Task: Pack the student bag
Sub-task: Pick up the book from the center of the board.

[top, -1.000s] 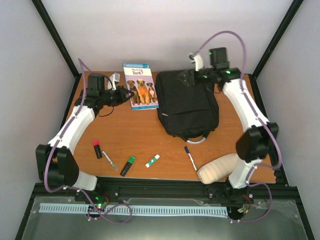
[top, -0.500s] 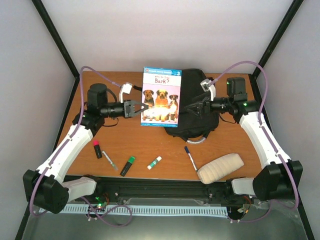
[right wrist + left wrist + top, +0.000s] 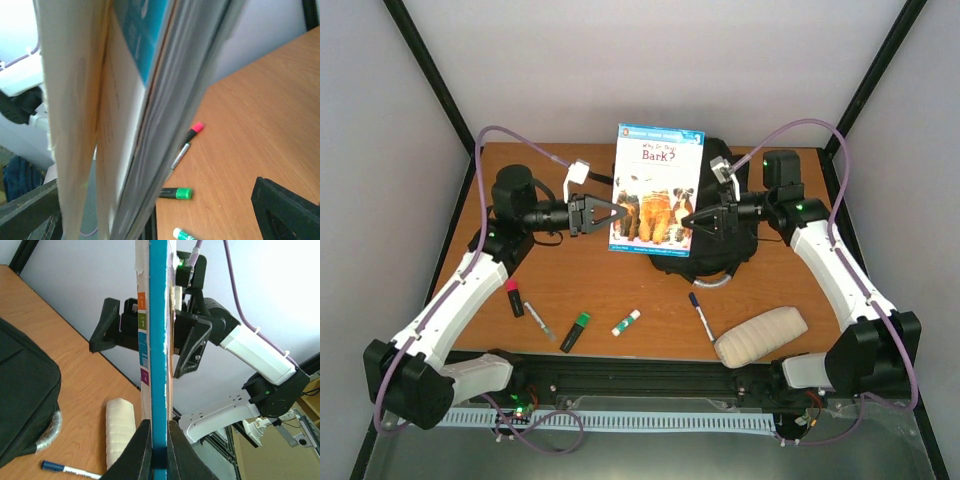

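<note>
A children's book (image 3: 655, 190) with dogs on its cover hangs upright in the air over the student bag (image 3: 712, 262), a black backpack lying flat on the table. My left gripper (image 3: 613, 215) is shut on the book's left edge; in the left wrist view its jaws (image 3: 159, 440) pinch the blue spine (image 3: 157, 340). My right gripper (image 3: 692, 225) is open and straddles the book's right edge, one finger (image 3: 107, 325) on each side and clear of the cover. The book's pages (image 3: 125, 125) fill about the left half of the right wrist view, between the spread right gripper (image 3: 155, 210).
A cream padded pouch (image 3: 760, 335) and a blue-capped pen (image 3: 701, 315) lie near the front right. A glue stick (image 3: 626, 322), a green marker (image 3: 576, 331), a silver pen (image 3: 540, 322) and a pink marker (image 3: 514, 297) lie front left.
My left gripper has lifted the book off the table and carried it right, upright over the bag. My right gripper left the bag's far corner, opened wide and came around the book's right edge.
</note>
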Motion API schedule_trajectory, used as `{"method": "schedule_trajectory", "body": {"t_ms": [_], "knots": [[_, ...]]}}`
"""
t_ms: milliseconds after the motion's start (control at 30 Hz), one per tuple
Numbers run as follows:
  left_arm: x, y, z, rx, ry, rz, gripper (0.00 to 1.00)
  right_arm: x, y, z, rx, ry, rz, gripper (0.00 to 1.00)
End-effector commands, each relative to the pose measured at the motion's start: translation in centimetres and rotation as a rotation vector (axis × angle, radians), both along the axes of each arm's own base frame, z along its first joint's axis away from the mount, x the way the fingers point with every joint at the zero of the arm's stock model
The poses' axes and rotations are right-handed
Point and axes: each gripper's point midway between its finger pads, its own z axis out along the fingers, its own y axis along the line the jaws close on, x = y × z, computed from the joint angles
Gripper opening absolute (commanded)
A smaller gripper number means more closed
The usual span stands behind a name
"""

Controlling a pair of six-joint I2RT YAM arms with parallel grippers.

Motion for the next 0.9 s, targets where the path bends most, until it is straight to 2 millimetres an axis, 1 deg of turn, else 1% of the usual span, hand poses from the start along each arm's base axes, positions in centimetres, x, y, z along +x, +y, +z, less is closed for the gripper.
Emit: {"method": "schedule_trajectory", "body": {"t_ms": [0,100,133,200,300,400,467,533,633,733,867], "knots": [[-0.5,-0.8,3.1,-0.078,-0.086,-0.063,0.01,-2.0,0.8,2.8,0.048,-0.078,0.087,1.00],[-0.9,-1.7,3.7,-0.080,-0.099,-0.101,0.01,-1.6,1.0,2.9,0.051,-0.045,0.101,1.00],[-1.3,-2.2,3.9,-0.080,-0.105,-0.121,0.01,-2.0,1.5,3.1,0.056,-0.037,0.133,1.00],[-1.4,-3.0,3.8,-0.071,-0.106,-0.141,0.01,-2.4,1.8,3.6,0.074,-0.030,0.177,1.00],[-0.4,-3.7,3.2,-0.053,-0.085,-0.136,0.01,-3.8,1.8,5.0,0.112,-0.041,0.244,1.00],[1.2,-4.0,2.1,-0.020,-0.065,-0.081,0.01,-4.9,1.5,5.9,0.138,-0.029,0.275,1.00],[2.1,-4.1,1.5,-0.004,-0.054,-0.049,0.01,-5.2,1.4,5.8,0.134,-0.014,0.271,0.99],[2.7,-4.1,1.3,0.003,-0.052,-0.017,0.01,-5.3,1.4,5.6,0.117,0.011,0.252,0.98],[3.4,-3.9,1.3,0.013,-0.070,0.032,0.01,-4.7,1.2,4.7,0.077,0.057,0.175,0.97],[4.0,-3.4,1.0,0.047,-0.089,0.088,0.01,-4.9,0.8,4.9,0.070,0.048,0.130,0.97],[4.4,-3.2,0.4,0.077,-0.091,0.118,0.01,-5.4,0.5,5.5,0.067,0.037,0.094,0.96]]}}
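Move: Above the near part of the backpack, the left hand grips the spine edge of the book, whose middle lies about 6 cm to that hand's right, 4 cm farther out and 3 cm higher. From the right hand's open fingers, the book's middle is some 6 cm left, 4 cm ahead and 4 cm up. The backpack's middle lies roughly 18 cm ahead of the right hand, 2 cm right and 30 cm below; the white pen is about 6 cm back, 5 cm right and 32 cm below. Keeping its pinch on the spine, the left hand carries the book about 4 cm right towards the right hand, then 3.5 cm forward while sinking a little. The right hand, fingers still wide open around the book's free side, draws back some 4.5 cm and rises about 5 cm before settling slightly, turning a little counter-clockwise; it doesn't close. ##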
